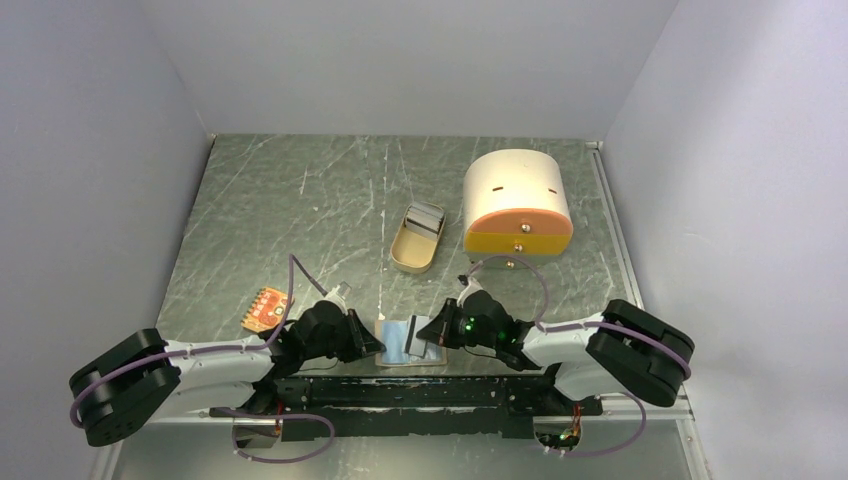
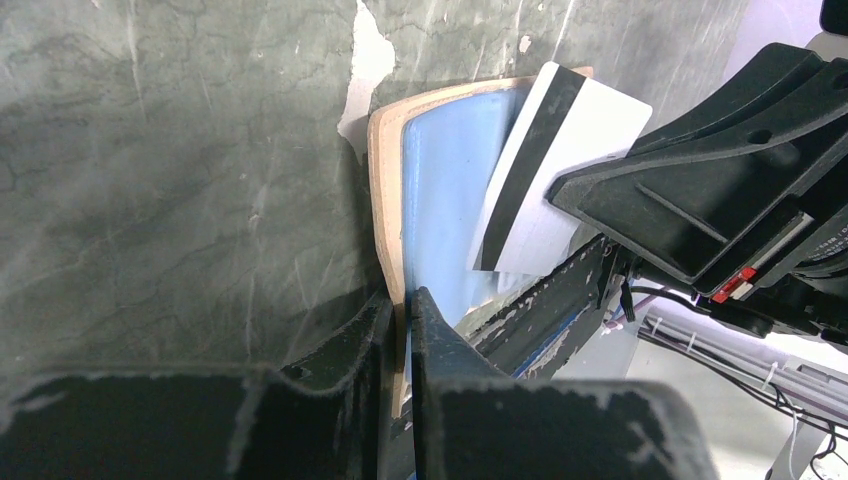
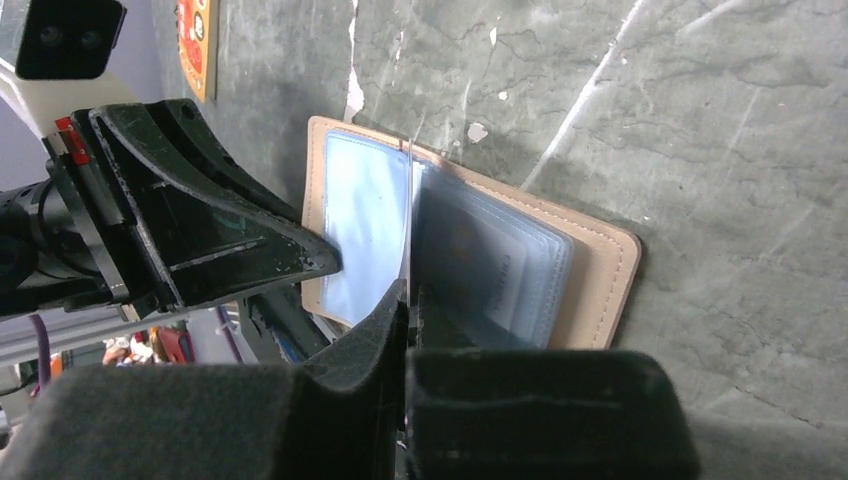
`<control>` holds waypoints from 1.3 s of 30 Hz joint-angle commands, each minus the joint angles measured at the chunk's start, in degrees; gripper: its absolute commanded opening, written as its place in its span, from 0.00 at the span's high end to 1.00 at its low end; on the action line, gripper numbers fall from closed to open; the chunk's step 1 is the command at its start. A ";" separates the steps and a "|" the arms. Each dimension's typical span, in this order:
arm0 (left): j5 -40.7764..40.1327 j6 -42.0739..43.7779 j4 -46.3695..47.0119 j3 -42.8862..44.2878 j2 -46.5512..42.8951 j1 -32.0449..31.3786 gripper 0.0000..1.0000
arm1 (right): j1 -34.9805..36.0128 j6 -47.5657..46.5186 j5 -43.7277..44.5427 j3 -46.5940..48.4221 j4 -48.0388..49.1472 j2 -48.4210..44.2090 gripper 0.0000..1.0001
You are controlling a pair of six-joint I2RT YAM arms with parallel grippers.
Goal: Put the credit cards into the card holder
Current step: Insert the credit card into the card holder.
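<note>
The beige-tan card holder [image 1: 392, 360] lies open at the table's near edge between my two arms. In the left wrist view my left gripper [image 2: 402, 300] is shut on the card holder's tan edge [image 2: 385, 190]. A light blue surface [image 2: 440, 200] fills the flap beside it; whether it is a card or a sleeve I cannot tell. My right gripper [image 3: 408, 290] is shut on a whitish-grey credit card with a dark stripe [image 2: 560, 170]. That credit card [image 3: 408, 200] shows edge-on, standing over the card holder's [image 3: 600, 270] clear sleeves.
An oval tan tin tray [image 1: 417, 238] sits mid-table with a small stack in its far end. A cream rounded box with an orange front [image 1: 516, 203] stands to its right. An orange-red dotted piece [image 1: 266, 308] lies at the left.
</note>
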 commanded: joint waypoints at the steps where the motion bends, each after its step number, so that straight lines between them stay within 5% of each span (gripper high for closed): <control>1: -0.13 0.65 -0.51 -0.24 -0.26 0.25 0.87 | -0.06 -1.42 -1.83 -0.14 -1.50 -0.39 0.99; 25: 0.12 1.37 -0.66 0.60 0.69 0.24 0.87 | -1.09 -4.33 -12.76 5.07 -6.79 6.41 0.99; 31: 0.38 1.86 -0.09 0.96 0.82 0.20 0.86 | -1.30 -5.92 -14.04 8.02 -8.97 9.79 0.83; 39: 0.56 1.85 -0.03 0.74 -0.08 0.21 0.86 | -1.33 -9.18 -4.66 11.65 -27.33 1.30 0.69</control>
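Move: Already pinched in the right fingers, the credit card is bound for the clear blue sleeve on the card holder's left half, whose middle is about 4 cm left of the right hand, 1 cm back and 2 cm down. The holder's right pocket lies some 2 cm to the right, 1 cm back and 2 cm below, the beige tray roughly 21 cm ahead and 1 cm below, in line sideways. From the left hand the blue sleeve is about 3 cm right and 1 cm ahead, level in height. Drawing the pinched card back about 2 cm while easing left, the right hand then feeds it leftward into the blue sleeve, some 2 cm leftward in all, turning about 10 degrees counter-clockwise and tipping slightly down. The fingers then open part way and start to back off to the right. Still pinching the holder's left edge, the left hand stays in place. ##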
